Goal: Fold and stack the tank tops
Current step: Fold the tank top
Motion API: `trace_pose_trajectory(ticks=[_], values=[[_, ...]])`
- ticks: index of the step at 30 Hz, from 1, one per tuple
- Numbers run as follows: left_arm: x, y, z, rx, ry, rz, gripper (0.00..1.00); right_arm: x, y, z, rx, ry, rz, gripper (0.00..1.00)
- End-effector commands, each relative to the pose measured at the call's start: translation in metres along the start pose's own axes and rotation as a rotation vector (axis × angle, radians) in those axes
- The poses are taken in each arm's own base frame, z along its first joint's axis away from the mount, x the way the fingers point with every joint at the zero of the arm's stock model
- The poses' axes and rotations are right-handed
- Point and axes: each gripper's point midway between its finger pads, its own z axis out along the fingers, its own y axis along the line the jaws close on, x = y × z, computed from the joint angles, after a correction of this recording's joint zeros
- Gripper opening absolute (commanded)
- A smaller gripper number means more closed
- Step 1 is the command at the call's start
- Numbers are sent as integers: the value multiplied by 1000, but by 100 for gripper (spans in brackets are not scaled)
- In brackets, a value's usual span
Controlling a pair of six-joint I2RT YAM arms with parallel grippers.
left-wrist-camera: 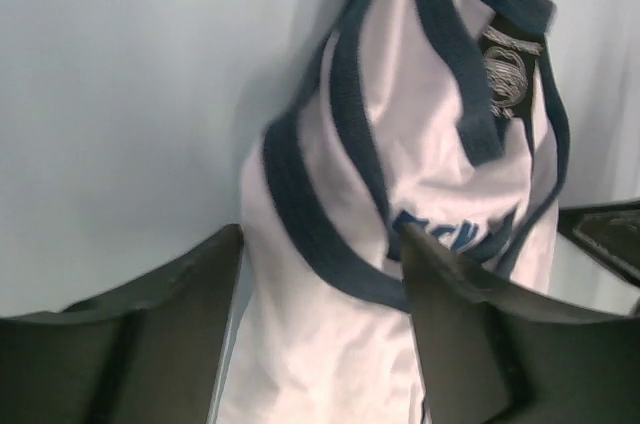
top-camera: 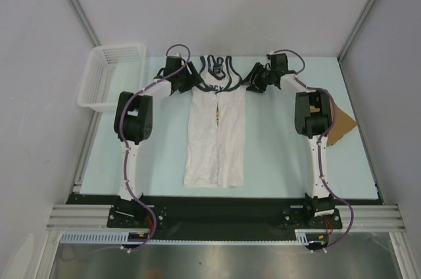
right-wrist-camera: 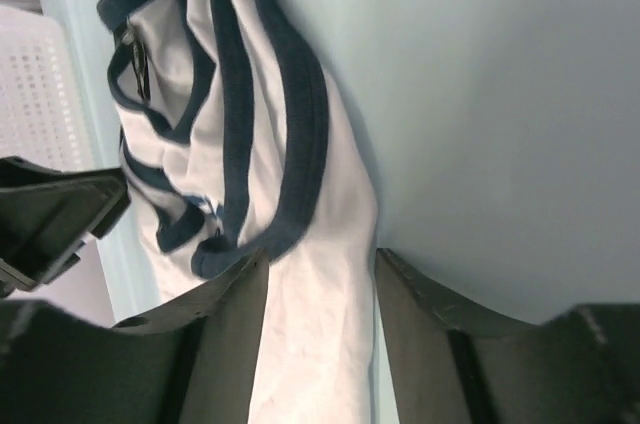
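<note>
The white tank top [top-camera: 216,134] with navy trim lies lengthwise in the middle of the table, its sides folded in to a narrow strip and its straps at the far end. My left gripper [top-camera: 196,81] is at its far left shoulder. In the left wrist view it [left-wrist-camera: 320,244] stands open, with the navy armhole band and white cloth [left-wrist-camera: 430,144] between the spread fingers. My right gripper [top-camera: 248,81] is at the far right shoulder, open [right-wrist-camera: 320,264] over the cloth's right edge [right-wrist-camera: 330,344]. A tan-brown piece of cardboard lies at the right edge, partly hidden by the right arm.
A white lattice basket [top-camera: 105,81] stands at the far left corner of the table. Grey walls close in the back and both sides. The arm bases sit at the near edge.
</note>
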Motion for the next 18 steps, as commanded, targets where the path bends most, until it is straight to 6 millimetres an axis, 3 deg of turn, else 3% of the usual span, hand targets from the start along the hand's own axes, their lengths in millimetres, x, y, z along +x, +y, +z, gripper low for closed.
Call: trace_pose_trajectory(ticks=[1,2,4,6,7,8,9,10,11,12,13,14,16,17,18], values=[[-33,-19,-38,14,-116,26,75,27,-16,-20,72,44,12,55],[-21,-10,-46,2,-111,35,80,30,-14,-26,63,35,10,55],[-15,-6,-65,-14,-118,61,83,51,-12,-47,54,31,11,56],[-1,1,-97,-33,-128,61,86,73,-7,-60,55,37,-7,56],[5,2,-109,-30,-131,59,87,103,-24,-65,94,75,11,56],[32,18,-115,-44,-106,55,89,103,-8,-84,80,45,-20,56],[30,9,-139,-18,-142,61,91,114,-9,-91,89,48,-25,56],[41,13,-148,-24,-136,56,92,126,-7,-98,96,40,-41,56],[78,33,-154,-63,-77,53,94,147,-11,-113,114,48,-38,55],[80,28,-174,-52,-108,64,95,160,-13,-121,128,56,-43,54],[94,32,-181,-54,-94,67,95,177,-13,-125,150,69,-60,53],[131,47,-190,-81,-35,76,95,191,-16,-131,171,82,-63,52],[146,47,-210,-75,-42,80,94,230,-16,-148,183,110,-81,52],[175,57,-217,-94,19,92,91,256,-28,-157,205,144,-77,52],[182,56,-225,-92,25,93,91,260,-22,-165,201,122,-93,52]])
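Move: The white tank top's near hem is next: its left corner lies about 45 cm back and 3 cm left of the left hand, its right corner some 45 cm back and 3 cm left of the right, both roughly 3 cm lower. The shoulder straps are 11 cm ahead, 9 cm right of the left hand and 11 cm left of the right. The basket stands 32 cm left, 3 cm ahead of the left hand; the brown tank top lies 29 cm right, 14 cm back of the right. Already unclenched, both hands leave the white tank top's edges just below the armholes and sweep back along its two sides towards the near hem, fast, some 25 to 30 cm. The left lifts slightly, drifts outward about 5 cm and spreads its fingers nearly full; the right stays low and half open, its wrist turning about 10 degrees. ##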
